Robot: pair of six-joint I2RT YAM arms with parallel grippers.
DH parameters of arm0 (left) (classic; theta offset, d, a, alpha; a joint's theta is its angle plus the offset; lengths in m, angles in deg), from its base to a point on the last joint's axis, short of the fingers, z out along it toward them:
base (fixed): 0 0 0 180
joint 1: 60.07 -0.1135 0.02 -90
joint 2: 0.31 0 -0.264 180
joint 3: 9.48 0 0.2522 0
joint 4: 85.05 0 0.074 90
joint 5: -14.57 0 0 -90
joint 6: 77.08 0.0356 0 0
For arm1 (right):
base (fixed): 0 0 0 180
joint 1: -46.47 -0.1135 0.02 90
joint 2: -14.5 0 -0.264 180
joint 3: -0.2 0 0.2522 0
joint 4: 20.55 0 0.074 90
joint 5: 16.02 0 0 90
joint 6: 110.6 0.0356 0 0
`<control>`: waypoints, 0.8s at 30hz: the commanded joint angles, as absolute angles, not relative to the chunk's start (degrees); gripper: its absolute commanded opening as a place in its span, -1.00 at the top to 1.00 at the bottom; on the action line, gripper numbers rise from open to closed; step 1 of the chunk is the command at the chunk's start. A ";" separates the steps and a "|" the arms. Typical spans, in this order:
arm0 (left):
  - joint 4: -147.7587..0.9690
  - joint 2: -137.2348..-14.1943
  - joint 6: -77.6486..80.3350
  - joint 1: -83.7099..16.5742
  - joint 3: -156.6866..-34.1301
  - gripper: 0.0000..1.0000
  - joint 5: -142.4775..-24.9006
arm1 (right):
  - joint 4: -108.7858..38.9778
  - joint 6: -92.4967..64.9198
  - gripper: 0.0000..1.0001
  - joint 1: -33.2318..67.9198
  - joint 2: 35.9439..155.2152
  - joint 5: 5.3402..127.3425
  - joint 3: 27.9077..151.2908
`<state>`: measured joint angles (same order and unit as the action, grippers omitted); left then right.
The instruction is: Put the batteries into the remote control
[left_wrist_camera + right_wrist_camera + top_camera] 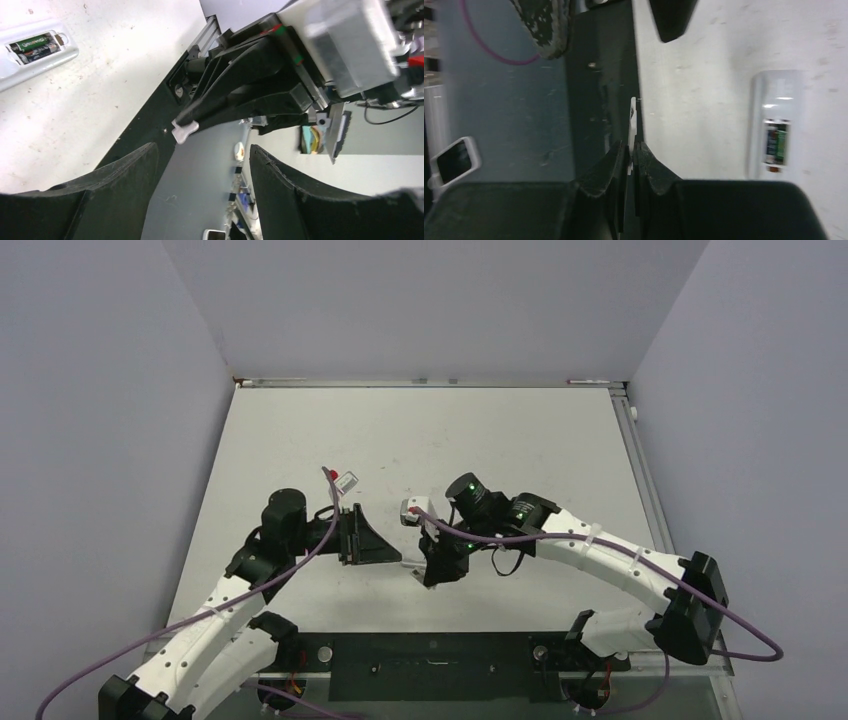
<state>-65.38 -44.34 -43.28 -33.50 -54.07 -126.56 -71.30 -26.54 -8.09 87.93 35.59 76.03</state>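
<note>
The white remote control [776, 115] lies flat on the table with its slot facing up. Both dark batteries [776, 142] sit side by side inside it. In the left wrist view the remote control [22, 60] is at the upper left, with the batteries [34, 46] in the slot. My right gripper [631, 147] is shut on a thin white cover piece [633, 122], seen edge-on and held above the table's near edge. The cover piece [184, 131] sticks out of the right gripper's black fingers [235, 95]. My left gripper [202, 165] is open and empty, facing the cover piece from a short distance.
A black strip [599, 85] runs along the table's near edge, with the floor beyond it. In the top view the two grippers [380, 540] [428, 568] meet at the middle near part of the white table [480, 440]. Grey walls close in three sides.
</note>
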 commanded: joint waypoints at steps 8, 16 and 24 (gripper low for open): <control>-47.96 -43.67 -23.18 -26.70 -62.98 -0.20 -122.68 | -58.59 -7.96 0.83 -7.05 89.52 12.15 76.63; -49.27 -43.55 -23.93 -22.93 -63.98 -0.07 -120.86 | -57.30 -6.29 0.83 -6.00 90.72 13.07 76.63; -51.74 -43.77 -24.94 -22.63 -62.69 0.31 -121.74 | -57.01 -6.31 0.83 -5.91 91.78 12.44 76.13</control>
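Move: The battery cover, already pinched in my right hand, lies about 4 cm to the right of my left fingers, some 4 cm below them and 1 cm back. From my right hand, the left fingers it is being brought to are about 5 cm left, 2 cm ahead and 4 cm higher. The remote lies on the table roughly 9 cm ahead of my left hand, 5 cm to its right and 18 cm below. I bring the cover up to my left fingers with my right hand: first back about 4 cm, then up nearly 5 and a little left, rolling some 25 degrees, with the pinch kept shut. Meanwhile I draw my open left hand back about 4 cm, its fingertips swinging slightly back and down, then narrow its fingers around the cover's free end without closing fully. ##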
